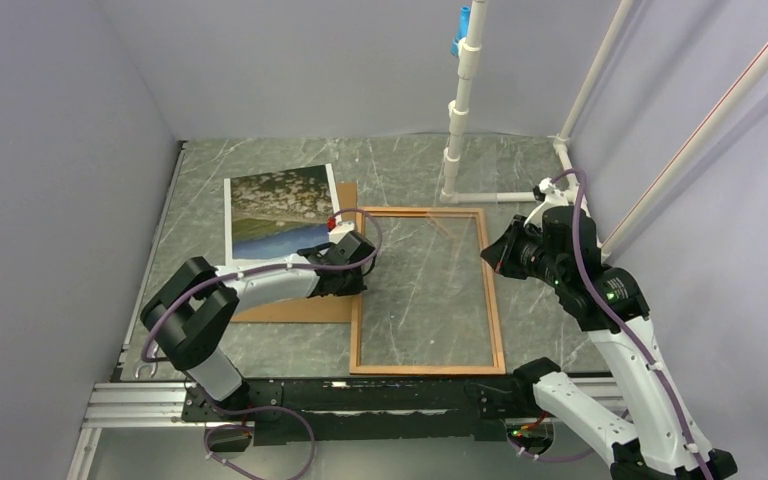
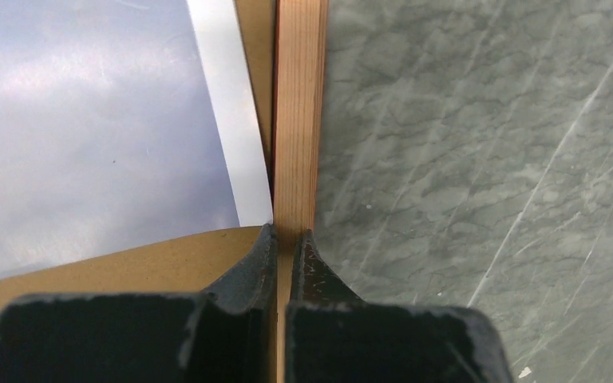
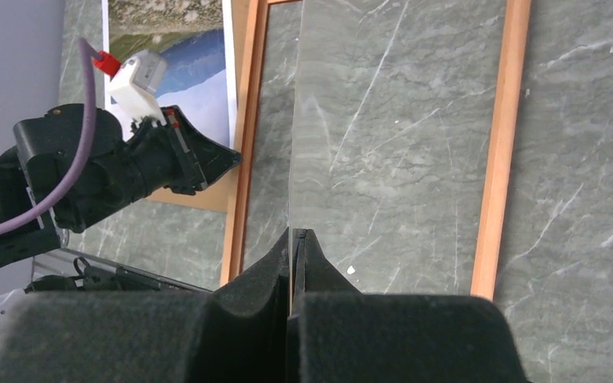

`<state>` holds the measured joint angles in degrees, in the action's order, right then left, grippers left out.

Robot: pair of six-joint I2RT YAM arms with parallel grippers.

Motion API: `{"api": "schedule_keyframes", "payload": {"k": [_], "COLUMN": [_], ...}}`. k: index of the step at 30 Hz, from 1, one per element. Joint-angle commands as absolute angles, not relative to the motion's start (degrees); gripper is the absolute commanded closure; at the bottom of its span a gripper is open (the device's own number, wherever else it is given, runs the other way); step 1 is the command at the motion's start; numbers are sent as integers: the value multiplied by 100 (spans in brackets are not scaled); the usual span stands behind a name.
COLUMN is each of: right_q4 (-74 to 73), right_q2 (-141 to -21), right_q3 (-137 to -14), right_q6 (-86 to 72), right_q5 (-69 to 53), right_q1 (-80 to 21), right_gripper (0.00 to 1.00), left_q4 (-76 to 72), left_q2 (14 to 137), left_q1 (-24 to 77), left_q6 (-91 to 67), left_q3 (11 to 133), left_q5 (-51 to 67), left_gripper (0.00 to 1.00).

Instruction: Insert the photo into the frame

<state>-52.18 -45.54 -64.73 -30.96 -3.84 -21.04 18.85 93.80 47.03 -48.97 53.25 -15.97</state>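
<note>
The orange-brown wooden frame point(image 1: 426, 290) lies flat at the table's middle. My left gripper point(image 1: 357, 262) is shut on its left rail point(image 2: 299, 120), one finger on each side of the wood point(image 2: 289, 235). The photo point(image 1: 278, 208) lies face up to the left of the frame, its white border point(image 2: 231, 120) close to that rail. My right gripper point(image 1: 490, 255) hovers at the frame's right side, shut point(image 3: 293, 233) on a thin clear pane. The pane's edge point(image 3: 291, 144) runs straight out from between the jaws, over the frame.
A plain brown backing board point(image 1: 300, 308) lies under the photo, against the frame's left rail. White pipe uprights point(image 1: 457, 130) stand at the back right. Grey walls close in the left and back. An aluminium rail point(image 1: 140, 405) runs along the near edge.
</note>
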Motion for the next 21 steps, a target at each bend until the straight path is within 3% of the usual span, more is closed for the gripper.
{"api": "schedule_keyframes", "payload": {"k": [1, 8, 11, 14, 16, 18, 21], "right_q4": [-4771, -4601, -4562, -4615, -4630, -4566, -4420], "right_q2": [-4522, -4613, -4648, -4711, -4758, -4786, -4790], "right_q3": [-6423, -6319, -6344, -6515, -6648, -6739, -6748], "right_q6": [-3006, -3012, -3038, -3057, -3074, -3076, -3087], "right_q5": [-497, -671, -771, -928, -1092, -1275, -1500], "right_q1": [-2087, -2087, -2082, -2085, -2084, -2083, -2085], "right_gripper": [100, 100, 100, 100, 100, 100, 100], "left_q4": [2622, 2316, 2335, 2201, 2147, 2098, 1948], "left_q2": [9244, 9247, 9187, 8829, 8466, 8064, 7470], "left_q1": [4454, 4580, 4614, 4709, 4772, 4794, 4791], "left_q6": [-5376, -4746, -4473, -4272, -4204, -4203, -4287], "left_q3": [4838, 5014, 5124, 5049, 4965, 4836, 4536], "left_q5": [-1913, -1696, -1600, -1496, -1402, -1278, -1085], "left_gripper": [100, 99, 79, 46, 31, 23, 21]}}
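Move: My closed left fingers are on the frame's left rail; the photo's middle lies about 14 cm ahead of them and 15 cm to the left, a little lower. The backing board under the photo is centred 10 cm ahead and 13 cm left, and the frame's middle 14 cm to the right, about level. From my right hand, which holds the clear sheet high up, the frame's middle is some 6 cm ahead, 10 cm left and 24 cm below. With my left fingers still pinching the frame's left rail, I drag it a last 1 cm or so left against the board and photo, then open wide to let go and draw back about 3 cm, rising 2 cm at the end. My right hand keeps hold of the clear sheet, drifting roughly 2 cm left over the frame and turning slightly counter-clockwise. ##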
